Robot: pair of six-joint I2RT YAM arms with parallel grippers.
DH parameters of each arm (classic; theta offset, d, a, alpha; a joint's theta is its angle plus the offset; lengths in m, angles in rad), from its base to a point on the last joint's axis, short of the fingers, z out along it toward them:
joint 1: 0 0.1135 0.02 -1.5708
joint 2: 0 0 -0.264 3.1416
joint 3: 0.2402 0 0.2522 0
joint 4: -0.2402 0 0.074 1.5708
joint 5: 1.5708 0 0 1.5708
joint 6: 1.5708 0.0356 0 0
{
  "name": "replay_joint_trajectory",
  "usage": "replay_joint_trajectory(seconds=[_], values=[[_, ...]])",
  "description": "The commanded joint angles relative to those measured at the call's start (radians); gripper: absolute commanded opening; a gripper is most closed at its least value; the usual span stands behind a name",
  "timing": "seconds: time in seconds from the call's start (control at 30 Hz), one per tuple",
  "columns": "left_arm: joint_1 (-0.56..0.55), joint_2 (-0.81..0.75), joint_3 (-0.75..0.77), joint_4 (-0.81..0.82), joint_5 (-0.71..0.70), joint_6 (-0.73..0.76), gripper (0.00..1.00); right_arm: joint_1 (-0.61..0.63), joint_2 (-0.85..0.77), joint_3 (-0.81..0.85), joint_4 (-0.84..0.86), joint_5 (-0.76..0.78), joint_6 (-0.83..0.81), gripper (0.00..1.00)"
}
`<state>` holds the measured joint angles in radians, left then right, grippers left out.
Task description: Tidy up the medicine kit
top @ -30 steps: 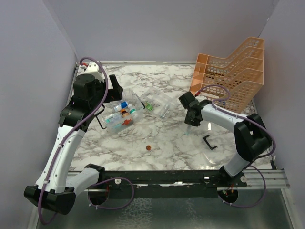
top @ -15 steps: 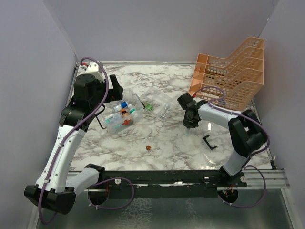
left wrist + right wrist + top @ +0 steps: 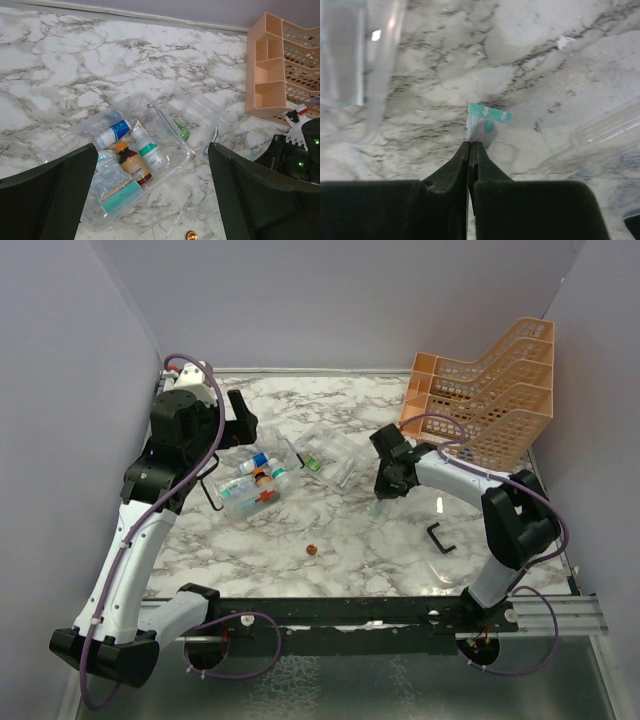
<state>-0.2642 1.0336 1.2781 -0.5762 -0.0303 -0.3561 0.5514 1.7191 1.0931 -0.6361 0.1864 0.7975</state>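
The medicine kit (image 3: 250, 490) is a clear box lying open at the centre left, its clear lid (image 3: 338, 455) folded out to the right. Small bottles (image 3: 134, 161) and a teal sachet (image 3: 117, 196) lie inside the kit (image 3: 167, 167). My left gripper (image 3: 236, 420) hovers over the box, open and holding nothing (image 3: 152, 146). Just right of the lid, my right gripper (image 3: 381, 487) is shut (image 3: 470, 144) on a small teal-and-white sachet (image 3: 487, 125), held above the marble.
An orange mesh tiered rack (image 3: 490, 400) stands at the back right. A black U-shaped handle (image 3: 438, 538) lies loose on the table at the front right. A small red-gold cap (image 3: 312, 550) sits in front of the kit. Purple walls close in both sides.
My right gripper closed fully on the sachet and moved left, toward the lid. The left arm shifted only slightly and stayed open.
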Motion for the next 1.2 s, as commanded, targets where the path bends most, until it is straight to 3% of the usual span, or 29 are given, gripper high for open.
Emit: replay_joint_trajectory(seconds=[0.0, 0.3, 0.53, 1.17], values=[[-0.003, -0.014, 0.015, 0.007, 0.008, 0.01, 0.96, 0.0, -0.05, 0.08, 0.089, -0.118, 0.036, 0.01], [-0.002, -0.025, -0.014, 0.006, 0.032, -0.006, 0.96, 0.006, 0.052, 0.198, 0.206, -0.236, 0.116, 0.01], [-0.003, -0.03, -0.025, 0.004, 0.04, -0.001, 0.96, 0.025, 0.194, 0.343, 0.143, -0.129, 0.095, 0.01], [-0.003, -0.01, -0.028, 0.003, 0.03, 0.005, 0.96, 0.03, 0.335, 0.413, 0.102, -0.045, 0.051, 0.01]])
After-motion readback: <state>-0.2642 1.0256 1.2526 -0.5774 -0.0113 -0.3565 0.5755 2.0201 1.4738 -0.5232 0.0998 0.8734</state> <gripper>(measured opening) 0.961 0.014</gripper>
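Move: The right hand already pinches the small teal-topped bag; the clear lid's near right compartment lies about 10 cm ahead, 10 cm left and slightly below, with a pale packet already there. The green box is about 12 cm ahead and 18 cm left, the open kit box's middle 8 cm ahead and 31 cm left. From the high left hand that compartment is roughly 6 cm ahead, 21 cm right and 33 cm down. The right hand carries the pinched bag forward and left about 13 cm, rising then sinking to the lid. ##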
